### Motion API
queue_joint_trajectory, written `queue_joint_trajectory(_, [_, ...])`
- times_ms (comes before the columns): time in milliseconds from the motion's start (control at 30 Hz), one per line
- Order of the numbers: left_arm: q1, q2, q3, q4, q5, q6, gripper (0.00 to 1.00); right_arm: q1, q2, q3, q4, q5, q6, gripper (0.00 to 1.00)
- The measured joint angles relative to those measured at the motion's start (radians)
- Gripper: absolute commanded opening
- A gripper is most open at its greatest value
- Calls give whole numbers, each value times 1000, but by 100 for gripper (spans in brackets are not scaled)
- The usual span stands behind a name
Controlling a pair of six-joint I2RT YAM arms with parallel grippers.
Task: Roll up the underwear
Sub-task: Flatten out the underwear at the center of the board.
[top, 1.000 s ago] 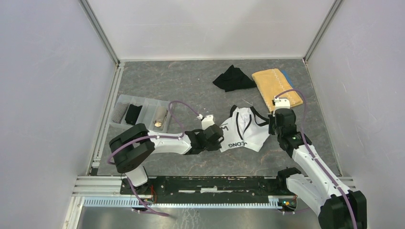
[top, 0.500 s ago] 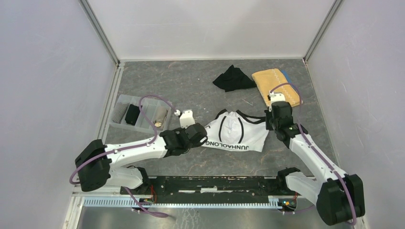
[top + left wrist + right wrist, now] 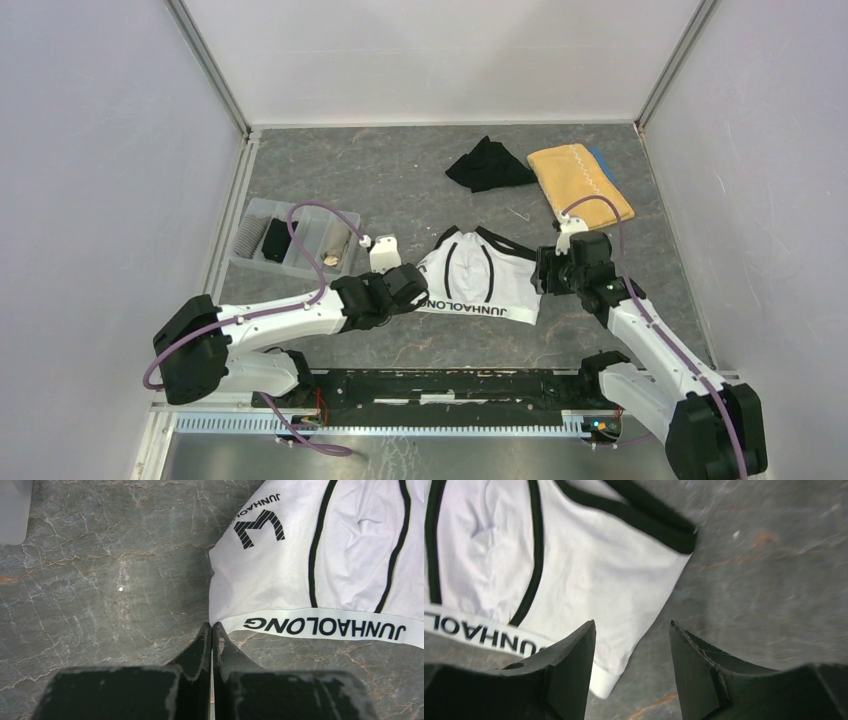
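Observation:
White underwear (image 3: 478,285) with black trim and a lettered waistband lies spread flat in the middle of the table. My left gripper (image 3: 420,293) is shut on its left waistband corner; in the left wrist view the closed fingertips (image 3: 212,626) meet the corner of the cloth (image 3: 280,575). At the garment's right edge my right gripper (image 3: 548,272) stands open. In the right wrist view that gripper (image 3: 631,630) straddles the white cloth's (image 3: 589,565) right edge with nothing gripped. Black underwear (image 3: 488,165) lies crumpled at the back.
A mustard-yellow towel (image 3: 580,180) lies at the back right. At the left stands a clear divided tray (image 3: 262,207) holding a striped roll (image 3: 249,236), a black roll (image 3: 274,240) and a beige roll (image 3: 338,245). Walls enclose the table on three sides.
The white underwear was pulled out flat and dragged left by my left gripper. My right gripper has opened and let go of the right edge.

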Motion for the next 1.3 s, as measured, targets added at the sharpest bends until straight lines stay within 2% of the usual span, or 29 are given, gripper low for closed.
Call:
queue_joint_trajectory(133, [0,0,-7,0,3,0,2,0,-85,-84,-19,-90,60,61])
queue_joint_trajectory(267, [0,0,-7,5,4,0,2,0,-143,-157,-37,-121,106,54])
queue_joint_trajectory(533, [0,6,-10,17,9,0,2,-1,-136,-220,5,-163,148,40])
queue_joint_trajectory(633, [0,11,-14,22,20,0,2,-1,-136,-233,29,-173,154,29])
queue_joint_trajectory(700, [1,11,-16,23,22,0,2,-1,-133,-242,44,-175,158,15])
queue_joint_trajectory(800, [1,11,-18,24,22,0,2,-1,-134,-255,69,-169,169,1])
queue_joint_trajectory(967, [26,11,-21,25,35,0,2,-1,-161,-264,77,-166,191,0])
queue_joint_trajectory(1067, [123,7,-21,34,85,16,2,-1,-163,-215,44,-170,187,0])
queue_joint_trajectory(1167, [272,-15,5,44,159,62,2,-1,-117,-78,7,-174,178,0])
queue_joint_trajectory(1300, [399,2,181,17,207,150,2,-1,6,200,6,-171,164,0])
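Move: The right hand, open and empty, goes for the right end of the underwear's waistband, roughly 6 cm back, 2 cm to its left and 5 cm below. From that hand the yellow cloth lies some 23 cm ahead and 6 cm right, the black cloth about 27 cm ahead and 9 cm left. The left hand already holds the waistband's left end; the right end lies about 18 cm to its right, 3 cm back and 5 cm lower, the clear tray 13 cm ahead and 21 cm left. The right fingers come back and down to the free end of the waistband and close to pinch it, while the left keeps its grip almost still. Then both hands speed forward and up together, the right rising about 14 cm, the left some 9 cm forward and 7 cm up, easing left and turning slightly counter-clockwise. ##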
